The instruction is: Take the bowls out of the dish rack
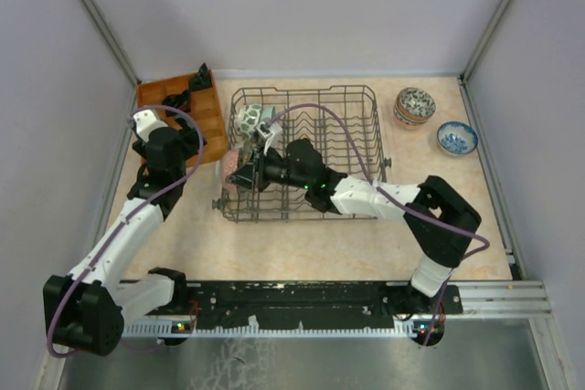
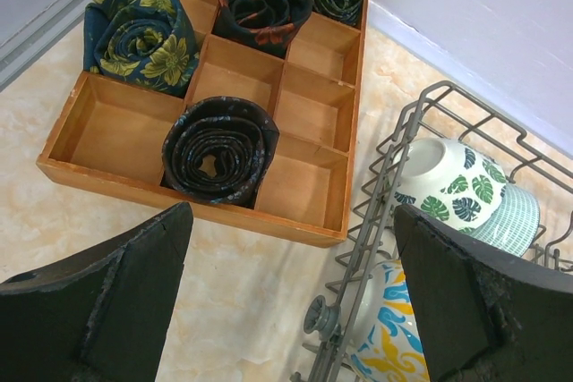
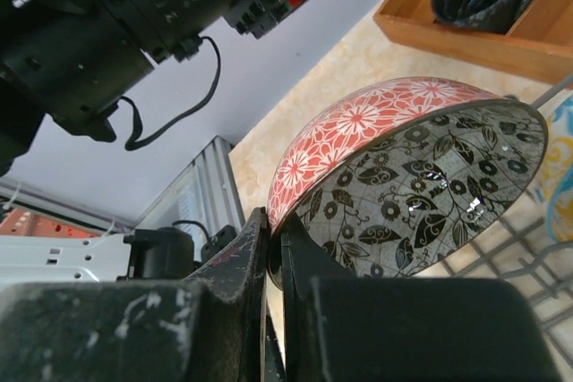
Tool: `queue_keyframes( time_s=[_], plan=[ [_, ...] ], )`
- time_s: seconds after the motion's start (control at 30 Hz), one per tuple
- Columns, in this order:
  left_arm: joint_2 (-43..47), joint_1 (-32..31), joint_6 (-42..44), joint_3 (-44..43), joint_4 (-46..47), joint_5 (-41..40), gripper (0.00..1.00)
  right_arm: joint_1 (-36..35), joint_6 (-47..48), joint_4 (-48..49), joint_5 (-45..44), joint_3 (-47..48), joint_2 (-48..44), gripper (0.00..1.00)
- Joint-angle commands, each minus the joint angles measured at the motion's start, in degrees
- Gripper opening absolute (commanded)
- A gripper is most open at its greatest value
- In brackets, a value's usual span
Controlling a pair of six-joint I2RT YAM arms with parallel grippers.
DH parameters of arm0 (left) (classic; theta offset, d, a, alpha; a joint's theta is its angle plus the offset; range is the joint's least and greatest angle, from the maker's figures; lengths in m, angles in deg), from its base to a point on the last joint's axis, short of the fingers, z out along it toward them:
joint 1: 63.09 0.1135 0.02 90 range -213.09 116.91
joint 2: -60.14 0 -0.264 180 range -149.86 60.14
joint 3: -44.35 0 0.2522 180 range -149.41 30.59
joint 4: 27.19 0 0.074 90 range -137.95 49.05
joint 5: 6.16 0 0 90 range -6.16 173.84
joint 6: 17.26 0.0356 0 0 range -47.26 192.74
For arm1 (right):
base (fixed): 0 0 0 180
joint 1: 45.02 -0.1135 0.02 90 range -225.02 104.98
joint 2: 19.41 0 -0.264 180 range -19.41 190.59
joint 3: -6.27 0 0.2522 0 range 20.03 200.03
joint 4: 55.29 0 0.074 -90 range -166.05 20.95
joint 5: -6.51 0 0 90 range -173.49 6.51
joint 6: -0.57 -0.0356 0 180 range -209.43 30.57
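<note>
The dark wire dish rack (image 1: 306, 89) stands mid-table. My right gripper (image 3: 276, 248) is shut on the rim of a bowl (image 3: 358, 131) that is red-flowered outside and black-leafed inside. It holds this bowl tilted at the rack's left end (image 1: 231, 167). In the left wrist view, a green-leaf bowl (image 2: 452, 190), a teal-lined bowl (image 2: 515, 216) and a blue-and-yellow bowl (image 2: 394, 333) sit in the rack's corner (image 2: 394, 158). My left gripper (image 2: 286, 310) hangs open over the table just left of the rack, with nothing between its fingers.
An orange-brown compartment tray (image 1: 210, 116) with rolled dark cloths (image 2: 219, 149) lies at the back left, close to the rack. A stack of bowls (image 1: 414, 105) and a blue bowl (image 1: 456, 138) sit on the table at the back right.
</note>
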Motion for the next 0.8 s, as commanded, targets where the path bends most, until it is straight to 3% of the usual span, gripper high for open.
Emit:
queue_keyframes(
  time_s=[0.0,0.17,0.33,0.77],
  plan=[
    [1.7,0.4,-0.1,0.4,1.0,-1.0,0.99,0.2,6.0,-0.7,-4.8,3.1,-8.8,0.0],
    [1.8,0.4,0.0,0.4,1.0,-0.6,0.99,4.1,16.3,-20.2,-16.6,9.1,-13.8,0.0],
    [1.6,0.4,-0.1,0.2,1.1,0.1,0.99,15.1,23.8,-40.5,-22.7,18.9,-15.0,0.0],
    [0.4,0.3,-0.3,-0.3,1.8,1.6,0.99,40.8,37.3,-76.7,-38.2,51.1,-1.6,0.0]
  ],
)
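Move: The pink flowered bowl is already pinched in my right hand, up above the rack's near left part. The bowl stack it should go to stands about 28 cm ahead and 46 cm to the right, some 16 cm lower. The blue bowl lies roughly 21 cm ahead and 59 cm to the right. The yellow-blue bowl in the rack is about 12 cm straight ahead, 15 cm below. From my left hand the stack is some 15 cm ahead and 60 cm to the right. I swing the pink bowl with my right hand out over the rack towards the bowl stack, rising a little first, then sweeping fast about 34 cm right and 22 cm forward while climbing 13 cm. My wrist swings clockwise and rolls on the way, so the shut fingers go from pointing left to pointing forward and slightly down, keeping their pinch on the rim. ##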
